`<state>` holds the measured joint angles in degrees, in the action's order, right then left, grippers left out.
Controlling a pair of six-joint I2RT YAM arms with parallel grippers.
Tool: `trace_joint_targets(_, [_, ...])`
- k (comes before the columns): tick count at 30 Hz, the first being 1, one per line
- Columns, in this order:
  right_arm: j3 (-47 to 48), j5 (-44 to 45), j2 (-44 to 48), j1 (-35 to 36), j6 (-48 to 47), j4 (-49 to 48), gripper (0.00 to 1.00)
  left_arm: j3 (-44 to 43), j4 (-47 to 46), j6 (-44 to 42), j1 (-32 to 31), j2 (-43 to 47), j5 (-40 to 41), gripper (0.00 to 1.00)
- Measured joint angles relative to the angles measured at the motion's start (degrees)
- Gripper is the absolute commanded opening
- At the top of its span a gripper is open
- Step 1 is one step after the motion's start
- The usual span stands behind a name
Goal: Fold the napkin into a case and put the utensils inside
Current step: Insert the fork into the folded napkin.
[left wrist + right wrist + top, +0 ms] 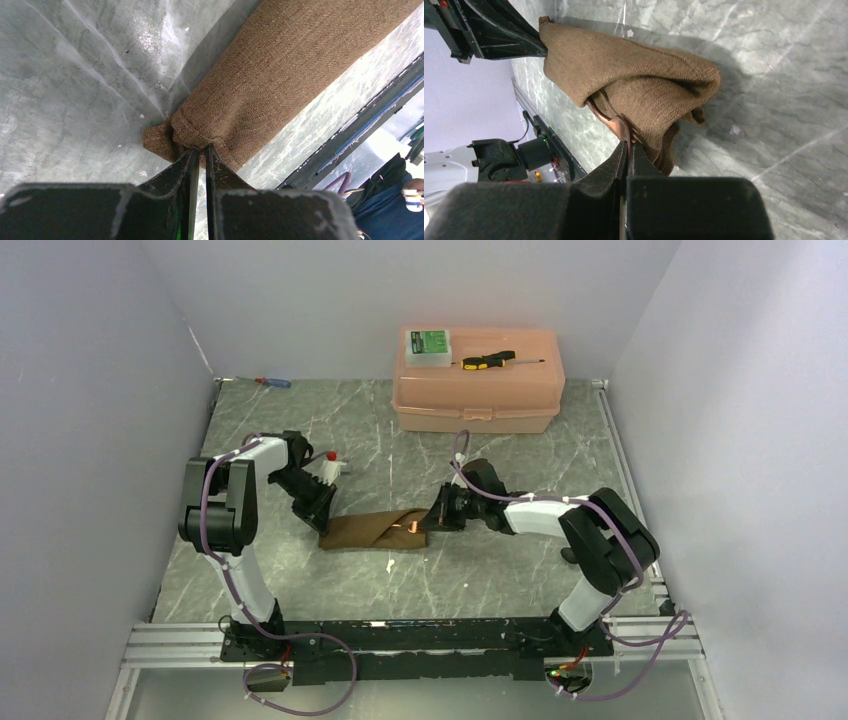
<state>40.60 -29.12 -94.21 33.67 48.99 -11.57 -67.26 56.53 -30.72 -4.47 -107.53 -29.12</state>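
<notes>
The brown napkin lies mid-table as a long folded pouch, its open end to the right. My left gripper is shut on the cloth's left end. In the left wrist view its tips pinch a bunched corner of the napkin. At the right end my right gripper is shut on a copper-coloured utensil. The utensil's far part goes under the folds of the napkin and is hidden. A small white item lies on the table just in front of the pouch.
A pink plastic box stands at the back, with a green-labelled clear case and a yellow-and-black screwdriver on its lid. A blue-and-red screwdriver lies at the back left. A small white piece sits near the left wrist.
</notes>
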Motion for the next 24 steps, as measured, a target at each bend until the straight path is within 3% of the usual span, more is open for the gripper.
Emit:
trace_joint_targets(6, [1.29,0.66,-1.44,0.9,-0.2,-0.02,0.0,0.0,0.44,-0.11,0.0,0.0,0.63,0.14])
trace_joint_targets(13, [2.89,1.7,-3.61,1.03,-1.2,1.81,0.34,0.0,0.59,-0.13,0.0,0.0,0.96,0.14])
trace_joint_targets(20, [9.62,6.23,-4.9,0.94,-6.14,11.41,0.49,0.0,0.59,-0.13,0.0,0.0,0.94,0.14])
trace_joint_targets(24, [12.11,9.73,-3.65,0.63,-9.35,15.65,0.51,0.0,0.59,-0.13,0.0,0.0,0.94,0.13])
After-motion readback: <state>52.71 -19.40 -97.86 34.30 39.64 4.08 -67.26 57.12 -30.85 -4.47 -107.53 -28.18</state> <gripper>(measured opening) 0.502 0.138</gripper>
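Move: The right hand, holding the fork by its tines with the handle already in the fold, has the slanting mouth of the napkin's pocket about 6 cm to its left, level fore and aft and roughly 3 cm below. The folded napkin's middle is some 10 cm left, also level; a small white scrap lies 7 cm left and 8 cm back on the table. From the left hand, pinching the napkin's far end, the pocket mouth is about 14 cm right, almost level in height. The right hand eases the fork a last bit under 1 cm to the left into the pocket, then sinks about 2 cm and opens its fingers to roughly half, letting go of the tines low over the napkin's right end. Still spreading its fingers, it slides forward about 3 cm off the fork, rising a little and tipping its fingers some 15 degrees more steeply down, while the left hand stays put and keeps its pinch on the napkin's left end. ##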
